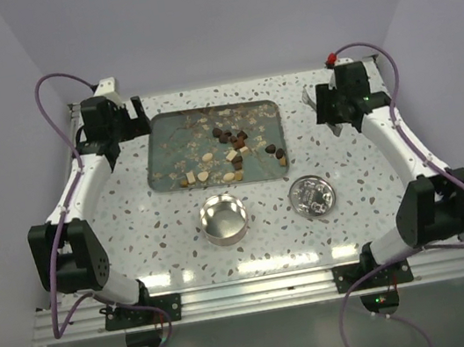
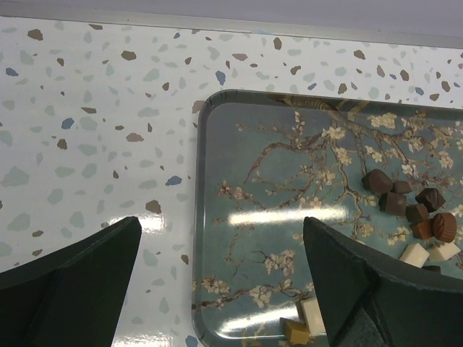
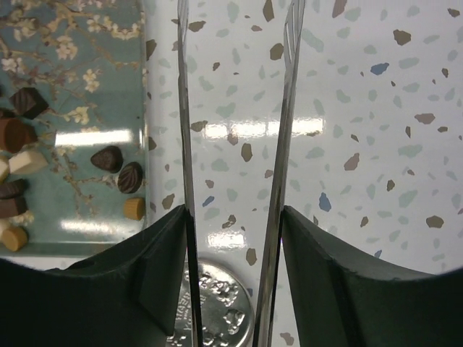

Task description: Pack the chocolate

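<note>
Chocolate point(image 1: 232, 145) lies scattered as several dark, tan and cream pieces on the blossom-patterned tray point(image 1: 165, 145). My left gripper point(image 1: 134, 123) hangs open over the tray's left rim point(image 2: 197, 217), nothing between its fingers point(image 2: 221, 225); chocolate pieces point(image 2: 405, 204) lie to its right. My right gripper point(image 1: 335, 110) is beyond the tray's right end, shut on metal tongs point(image 3: 183, 108) whose two thin blades reach forward from its jaws point(image 3: 233, 217) over the speckled table. Chocolate pieces point(image 3: 119, 168) sit on the tray to the left of the tongs.
An open round tin point(image 1: 224, 219) stands on the table in front of the tray, its embossed silver lid point(image 1: 312, 196) lying flat to its right. That lid point(image 3: 224, 311) lies nearer to me than the right gripper. Purple walls close in the table's back and sides.
</note>
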Available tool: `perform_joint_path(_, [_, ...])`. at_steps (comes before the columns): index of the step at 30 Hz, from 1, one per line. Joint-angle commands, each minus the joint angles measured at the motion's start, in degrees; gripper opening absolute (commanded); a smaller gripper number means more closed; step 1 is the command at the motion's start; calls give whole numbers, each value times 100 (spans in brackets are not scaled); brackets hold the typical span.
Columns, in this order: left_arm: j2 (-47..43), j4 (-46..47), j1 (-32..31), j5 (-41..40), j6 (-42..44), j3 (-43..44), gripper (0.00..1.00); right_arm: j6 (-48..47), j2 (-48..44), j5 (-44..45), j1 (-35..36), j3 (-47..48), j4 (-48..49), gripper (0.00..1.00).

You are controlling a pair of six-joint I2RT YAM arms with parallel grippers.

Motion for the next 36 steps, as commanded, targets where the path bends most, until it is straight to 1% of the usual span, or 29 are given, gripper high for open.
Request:
perform_joint_path(1, [4, 316, -16, 101, 17, 156, 100, -262, -532, -527, 39, 118, -206, 54])
perform_joint_path(5, [4, 246, -42, 102, 0, 182, 100, -605, -709, -536, 477, 144, -399, 52])
perform_joint_path(8, [-101, 176, -112, -30, -44, 156, 100, -561, -753, -676, 592, 30, -365, 52])
perform_joint_path(12, [-347, 44, -331, -259, -97, 15, 100, -588, -744, -852, 944, -128, -356, 53])
perform_joint_path(14, [-513, -61, -437, -259, -246, -99, 100, -596, -753, -914, 1093, -277, -330, 52])
perform_joint_path(16, [-619, -158, -534, -443, -421, -187, 100, -623, -771, -958, 1181, -374, -364, 52])
perform_joint_path(21, [-953, -571, -912, -531, -685, -214, 100, -605, -1157, -1169, 1384, -717, -321, 52])
perform_joint_path(27, [-1410, -940, -1026, -619, -879, -310, 100, -553, -1597, -1213, 1586, -1297, -189, 52])
perform_joint_path(31, [-1648, -1072, -1026, -751, -905, -442, 100, -535, -1553, -1169, 1744, -1333, -93, 52])
perform_joint_path(36, [-1903, -1116, -1026, -769, -1081, -626, 100, -570, -1219, -1012, 2043, -1192, 118, 52])
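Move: The two dark chocolates at the tray's right end lie level with the right hand, about 13 cm to its left and 16 cm below; this hand already holds the metal tongs. The caramel piece sits roughly 4 cm nearer the base, 12 cm left; the dark cluster some 6 cm ahead, 25 cm left; the plate about 15 cm back, 4 cm left. From the left hand, the two dark chocolates are some 40 cm right, 6 cm back, 18 cm down. The metal tongs, still pinched in the right fingers, are carried about 13 cm left and 11 cm back, rising roughly 3 cm before sinking again to just below the starting height, while the wrist turns some 30 degrees counter-clockwise to swing the tips over the tray's right end. The open, empty left hand pulls back, right and up, travelling around 10 cm. ##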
